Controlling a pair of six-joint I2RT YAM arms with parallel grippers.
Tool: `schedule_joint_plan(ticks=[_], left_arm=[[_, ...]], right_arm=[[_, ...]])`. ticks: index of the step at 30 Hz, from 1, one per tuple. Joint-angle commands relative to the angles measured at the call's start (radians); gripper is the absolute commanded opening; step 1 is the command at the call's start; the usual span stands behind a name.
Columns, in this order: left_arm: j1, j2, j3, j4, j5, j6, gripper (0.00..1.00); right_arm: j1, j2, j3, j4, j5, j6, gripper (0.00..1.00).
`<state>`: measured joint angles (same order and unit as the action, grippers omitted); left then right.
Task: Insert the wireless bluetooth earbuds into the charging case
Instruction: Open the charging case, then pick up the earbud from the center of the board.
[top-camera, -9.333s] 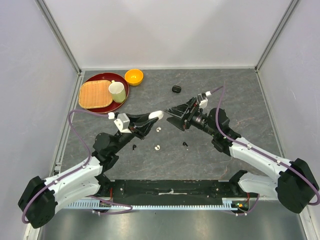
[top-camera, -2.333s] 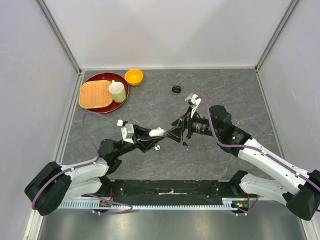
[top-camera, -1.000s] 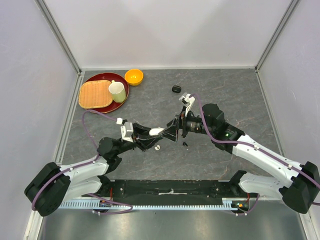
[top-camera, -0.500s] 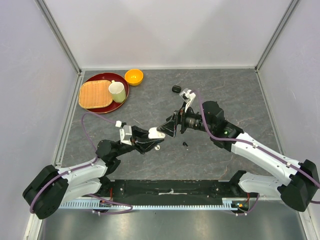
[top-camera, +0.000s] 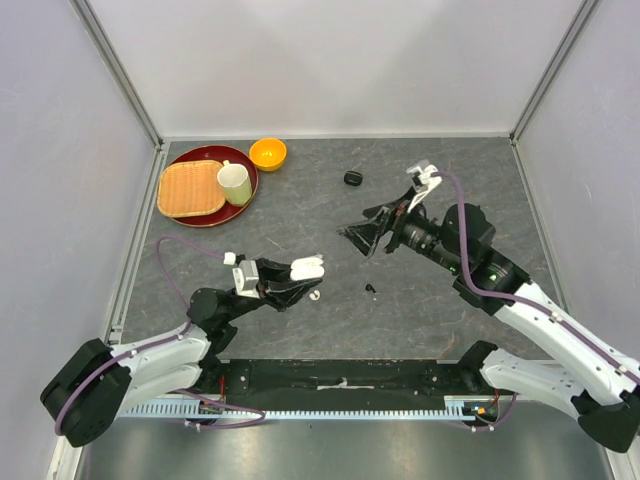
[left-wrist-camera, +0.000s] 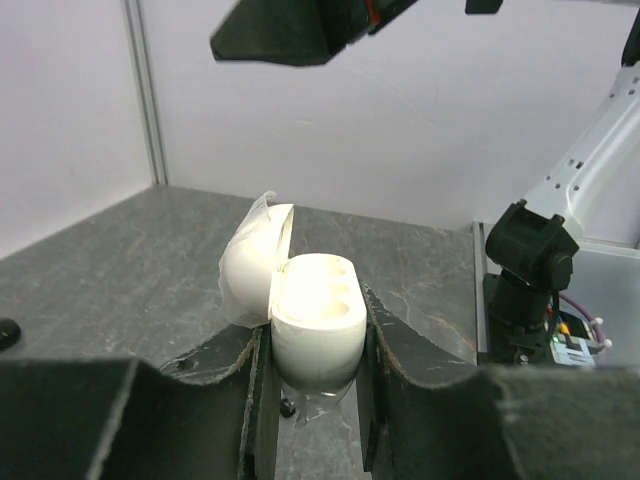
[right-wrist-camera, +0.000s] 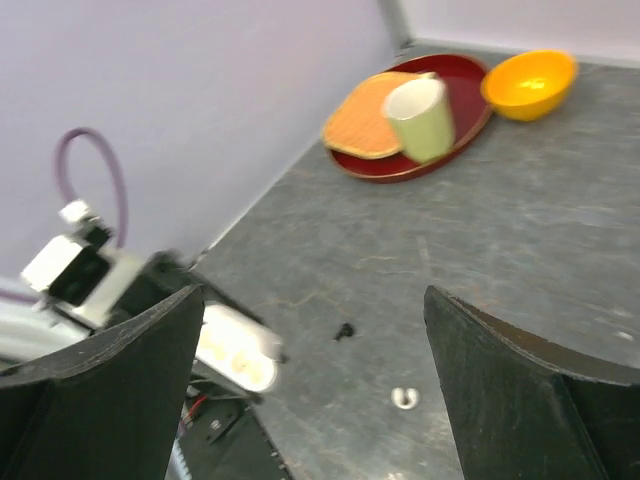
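Note:
My left gripper (top-camera: 300, 272) (left-wrist-camera: 315, 345) is shut on the white charging case (top-camera: 309, 267) (left-wrist-camera: 318, 322), which it holds upright with its lid (left-wrist-camera: 250, 270) flipped open. The case's wells are empty. On the table lie a white earbud (top-camera: 315, 294) (right-wrist-camera: 404, 398) and a black earbud (top-camera: 370, 289) (right-wrist-camera: 344, 330). Another black earbud (left-wrist-camera: 288, 407) shows under the case. My right gripper (top-camera: 357, 238) (right-wrist-camera: 312, 295) hangs open and empty, up and to the right of the case (right-wrist-camera: 235, 350).
A black charging case (top-camera: 352, 178) lies at the back centre. At the back left a red tray (top-camera: 190, 215) (right-wrist-camera: 455, 140) holds a woven basket (top-camera: 190, 188) and a pale green cup (top-camera: 235, 184) (right-wrist-camera: 415, 118). An orange bowl (top-camera: 268, 153) (right-wrist-camera: 528, 85) sits beside the tray.
My right gripper has pulled back from the white case, up and to the right, with its jaws still wide open. The left gripper with the case has shifted slightly left and nearer.

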<state>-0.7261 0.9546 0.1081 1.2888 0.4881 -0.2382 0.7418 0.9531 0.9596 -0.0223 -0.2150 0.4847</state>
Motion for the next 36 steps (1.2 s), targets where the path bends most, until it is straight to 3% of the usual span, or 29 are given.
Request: schedule_joint_plan(ticks=[1,6,16,22,30,36], left_arm=[[-0.004,-0.062,-0.01,0.251,-0.033,0.077,0.02],[-0.004,-0.164,-0.019,0.187,-0.017,0.094,0.02],[-0.004,-0.326,-0.059,0.063,-0.057,0.129,0.02],[-0.004,-0.381,-0.059,0.006,-0.083,0.157,0.02],[-0.003,-0.408,-0.067,-0.002,-0.098,0.158,0.02],[-0.004,-0.447,-0.077,-0.009,-0.108,0.158,0.02]], right_arm=[[-0.027,-0.04,0.01,-0.183,0.285,-0.041,0.96],[-0.084,-0.037,-0.041,-0.266,0.328,-0.054,0.94],[-0.114,0.054,-0.076,-0.308,0.238,-0.092,0.83],[-0.113,0.206,-0.105,-0.225,0.12,-0.022,0.81],[-0.111,0.442,-0.101,-0.027,0.057,0.182,0.68],[-0.098,0.604,-0.024,-0.011,-0.035,0.167,0.59]])
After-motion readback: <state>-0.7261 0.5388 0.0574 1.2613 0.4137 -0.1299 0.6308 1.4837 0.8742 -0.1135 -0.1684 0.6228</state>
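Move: The farther white earbud lies on the table about 5 cm ahead of the right hand, 7 cm to its left and some 34 cm below; the nearer white one is 8 cm closer in, level with it sideways. A black earbud lies about 2 cm back and 5 cm right of the right hand. From the left hand, still holding the already open case, the farther white earbud is about 10 cm ahead, 2 cm right, 24 cm down. Right hand sinks about 25 cm towards the white earbuds, tipping down, fingers part-closing; left raises the gripped case 8 cm. ##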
